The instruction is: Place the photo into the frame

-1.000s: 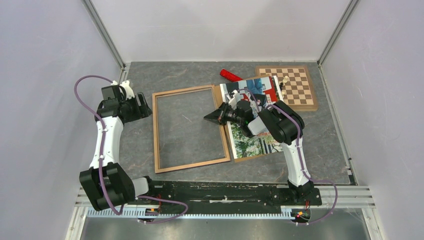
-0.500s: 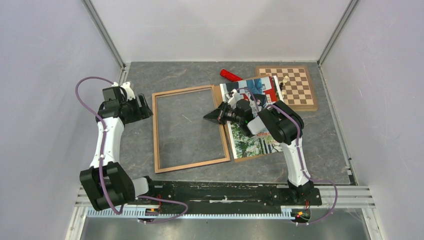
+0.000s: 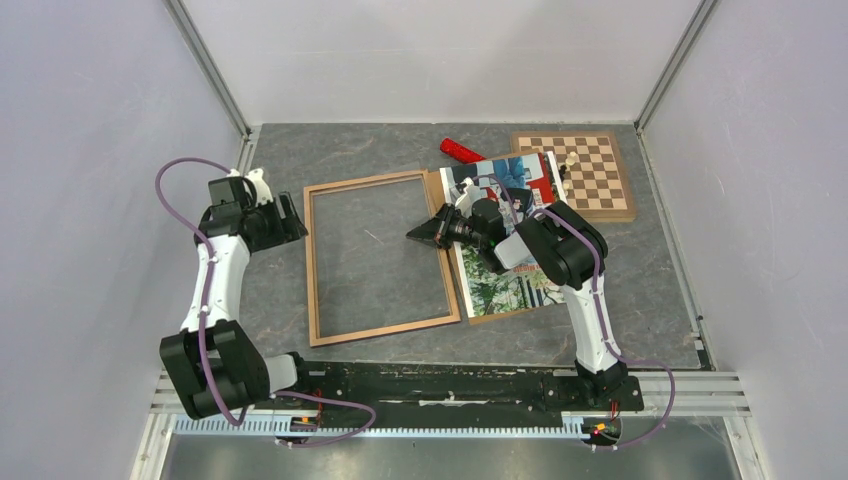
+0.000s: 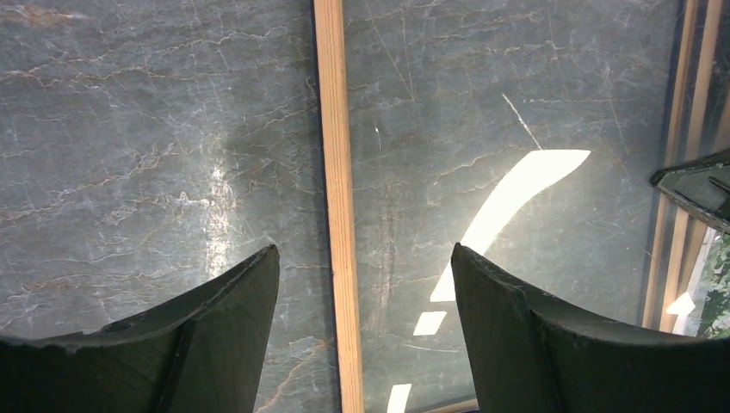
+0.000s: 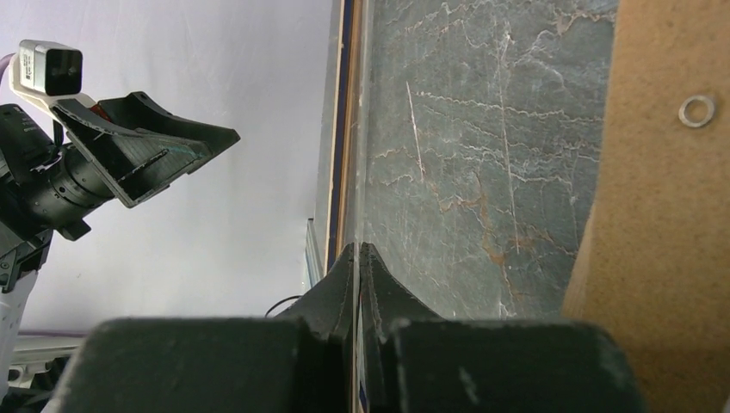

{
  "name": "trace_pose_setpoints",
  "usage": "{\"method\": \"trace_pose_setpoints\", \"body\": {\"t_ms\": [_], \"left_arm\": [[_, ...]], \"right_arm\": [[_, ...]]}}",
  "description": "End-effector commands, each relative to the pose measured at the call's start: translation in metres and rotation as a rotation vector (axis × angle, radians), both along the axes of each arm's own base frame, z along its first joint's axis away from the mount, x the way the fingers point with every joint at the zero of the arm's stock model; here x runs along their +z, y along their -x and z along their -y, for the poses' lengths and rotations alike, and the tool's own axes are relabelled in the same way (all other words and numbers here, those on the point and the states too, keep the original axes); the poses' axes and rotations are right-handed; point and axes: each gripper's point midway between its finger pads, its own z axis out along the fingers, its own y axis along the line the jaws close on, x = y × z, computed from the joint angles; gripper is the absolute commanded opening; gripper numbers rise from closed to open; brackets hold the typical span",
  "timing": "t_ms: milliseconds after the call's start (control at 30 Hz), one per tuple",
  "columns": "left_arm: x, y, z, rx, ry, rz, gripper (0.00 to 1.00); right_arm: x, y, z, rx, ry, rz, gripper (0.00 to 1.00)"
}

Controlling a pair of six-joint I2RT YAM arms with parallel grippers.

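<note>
The frame [image 3: 312, 262], light wood, lies left of centre on the grey table. My left gripper [image 3: 291, 216] hovers open over its left rail [image 4: 332, 129], which runs up between the two fingers [image 4: 364, 258]. My right gripper [image 3: 424, 232] lies flat across the frame's right side. Its jaws [image 5: 357, 258] are shut on a thin clear sheet. The photo [image 3: 507, 290] lies face up to the right of the frame, on a brown fibreboard panel [image 5: 663, 189]. My right arm hides the photo's middle.
A wooden chessboard [image 3: 592, 180] with a few white pieces [image 3: 568, 160] sits at the back right. A red object [image 3: 462, 150] lies behind the photo. Grey walls close in on both sides and at the back. The arm bases stand along the near edge.
My left gripper has come down slightly over the frame's left rail. The right gripper and the frame have not visibly moved.
</note>
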Motion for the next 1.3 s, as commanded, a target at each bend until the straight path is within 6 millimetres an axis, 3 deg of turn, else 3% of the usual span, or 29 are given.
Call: {"method": "trace_pose_setpoints", "body": {"t_ms": [0,367,567,767,933,1067,1267], "left_arm": [[-0.005,-0.007,-0.004,-0.026,-0.023,0.012,0.80],[-0.022,-0.010,0.002,-0.034,-0.019,-0.035,0.82],[-0.021,-0.014,0.013,-0.070,-0.029,-0.022,0.83],[-0.015,-0.023,0.041,-0.175,-0.066,0.003,0.83],[-0.013,-0.030,0.086,-0.363,-0.110,0.027,0.84],[-0.020,-0.040,0.113,-0.455,-0.122,0.040,0.84],[-0.032,-0.057,0.136,-0.513,-0.123,0.038,0.84]], "right_arm": [[0.008,-0.005,-0.007,0.014,-0.001,0.066,0.00],[0.003,-0.008,-0.005,0.005,0.054,0.077,0.00],[-0.002,-0.008,-0.003,0.001,0.089,0.076,0.00],[-0.009,-0.009,-0.002,0.002,0.130,0.072,0.00],[-0.012,-0.010,0.001,0.001,0.166,0.077,0.00],[-0.015,-0.011,0.002,0.004,0.194,0.083,0.00],[-0.016,-0.012,0.001,0.011,0.225,0.090,0.00]]}}
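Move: The left hand hangs open, with the frame's left bar some 11 cm below and 1 cm to its right. The clear sheet's middle lies about 18 cm to that hand's right, level with it fore and aft and 10 cm lower. The right hand grips the sheet, whose middle is some 7 cm left and 5 cm back; from this hand the frame's right bar is 7 cm right and 2 cm back, the photo 20 cm right, both about 5 cm below. Drop the open left gripper about 2.5 cm, then sweep it some 12 cm right, across the frame's left bar and over the sheet towards the right gripper, turning clockwise and easing lower and slightly forward. Keep the right gripper shut on the sheet while it sinks about 3 cm and tips its left-pointing fingers some 10 degrees further down. ##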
